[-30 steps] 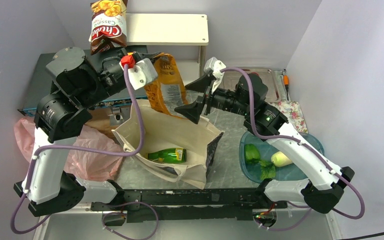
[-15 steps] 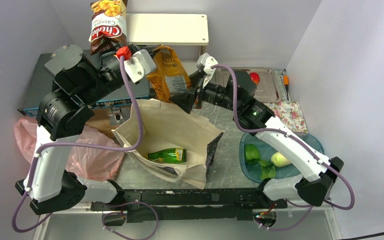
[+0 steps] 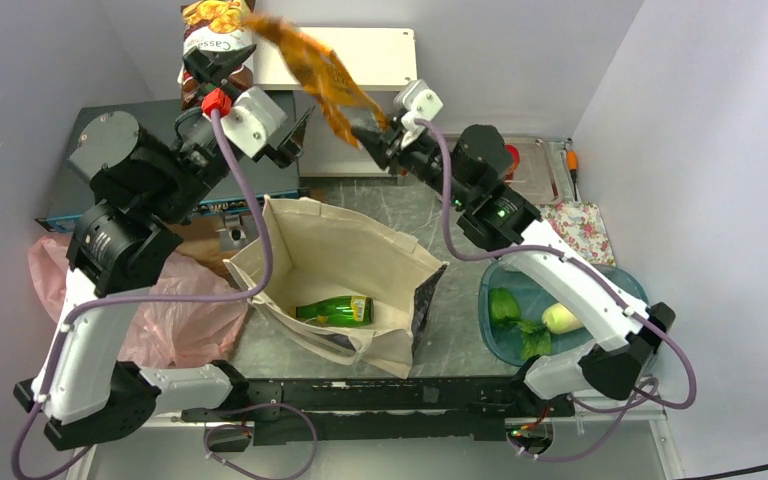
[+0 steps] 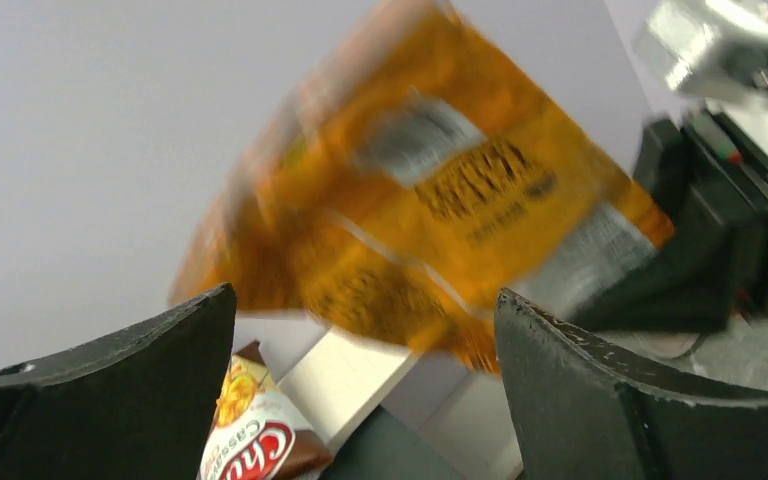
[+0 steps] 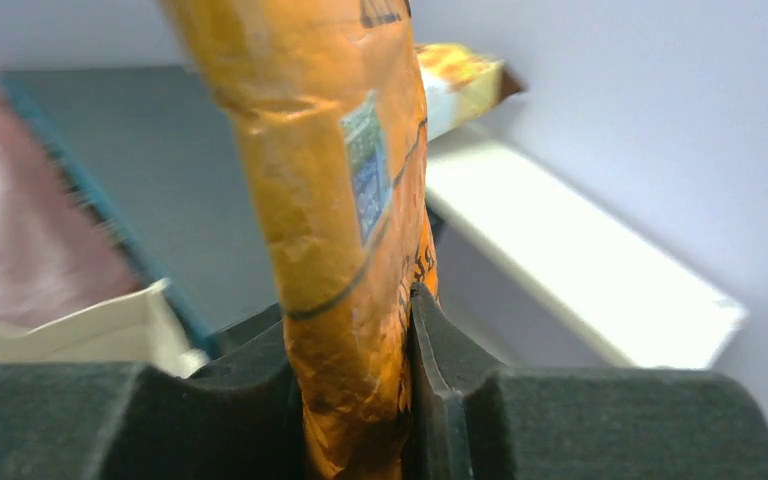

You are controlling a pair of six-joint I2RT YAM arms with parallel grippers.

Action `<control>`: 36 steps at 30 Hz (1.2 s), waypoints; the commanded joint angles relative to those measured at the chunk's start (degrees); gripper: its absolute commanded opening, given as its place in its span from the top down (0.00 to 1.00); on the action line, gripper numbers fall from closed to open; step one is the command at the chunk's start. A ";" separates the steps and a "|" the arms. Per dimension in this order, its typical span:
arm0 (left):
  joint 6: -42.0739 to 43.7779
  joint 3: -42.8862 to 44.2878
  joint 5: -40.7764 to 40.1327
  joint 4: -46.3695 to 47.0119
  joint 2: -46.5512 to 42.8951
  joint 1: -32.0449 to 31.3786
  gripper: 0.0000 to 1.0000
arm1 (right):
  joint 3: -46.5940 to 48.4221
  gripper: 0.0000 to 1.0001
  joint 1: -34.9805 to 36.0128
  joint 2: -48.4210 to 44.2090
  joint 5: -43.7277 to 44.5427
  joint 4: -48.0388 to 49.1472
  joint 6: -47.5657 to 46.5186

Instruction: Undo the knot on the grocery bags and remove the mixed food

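The orange chip bag (image 3: 318, 72) hangs blurred in the air above the white shelf, pinched at its lower end by my right gripper (image 3: 368, 128). In the right wrist view the right gripper (image 5: 355, 312) is shut on that orange chip bag (image 5: 330, 150). My left gripper (image 3: 292, 136) stands just left of it, open and holding nothing; its left wrist view shows the left gripper (image 4: 365, 300) wide apart with the orange bag (image 4: 440, 200) beyond. The beige canvas tote (image 3: 345, 255) stands open with a green bottle (image 3: 338, 310) inside. The pink plastic bag (image 3: 175, 315) lies at the left; its knot is hidden.
A brown-red chip bag (image 3: 212, 45) leans at the left end of the white shelf (image 3: 360, 58). A blue tray (image 3: 625, 285) at the right holds leafy greens (image 3: 506, 306) and a white radish (image 3: 562, 318). A red fruit (image 3: 508, 155) sits on a metal tray behind. A dark box (image 3: 78, 150) fills the back left.
The left gripper opened and let go of the orange chip bag, drawing back to the left. The right gripper closed on the bag and swung it up over the shelf.
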 commanded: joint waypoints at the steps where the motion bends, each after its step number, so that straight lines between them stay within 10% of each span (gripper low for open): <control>1: 0.60 -7.10 -5.60 4.40 -5.22 1.57 0.00 | 7.53 1.00 -2.58 4.36 11.77 12.97 -12.34; 21: -6.50 -25.49 1.94 -2.39 -18.66 12.96 0.01 | 55.66 1.00 -11.60 51.38 16.86 6.16 -51.64; 33: -5.57 -23.77 5.88 -6.01 -16.05 13.53 0.01 | 52.20 0.25 -14.71 47.04 6.78 -4.25 -45.58; 36: -4.40 -18.41 6.17 -9.25 -9.54 13.83 0.02 | 51.44 0.19 -15.69 46.75 5.10 -4.94 -44.40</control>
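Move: My right hand holds the orange chip bag by its end. The free right part of the white shelf top lies about 28 cm ahead of that hand, some 9 cm to its left and 9 cm below. The brown chip bag lies on the shelf's left end, roughly 34 cm left of my right hand and 27 cm ahead. The dark flat box sits some 48 cm left, 3 cm ahead and 22 cm below. From my empty left hand, that free part is about 32 cm ahead, 2 cm right and 24 cm below. I swing the orange bag quickly forward with my right hand, about 30 cm, rising some 6 cm and then sinking about 13 cm onto the free part of the shelf. As it goes, the wrist turns clockwise and rolls its left side down; there I stop and open my fingers around the bag's end. My left hand, still open, draws down about 12 cm and some 6 cm left, tipping down a little. ##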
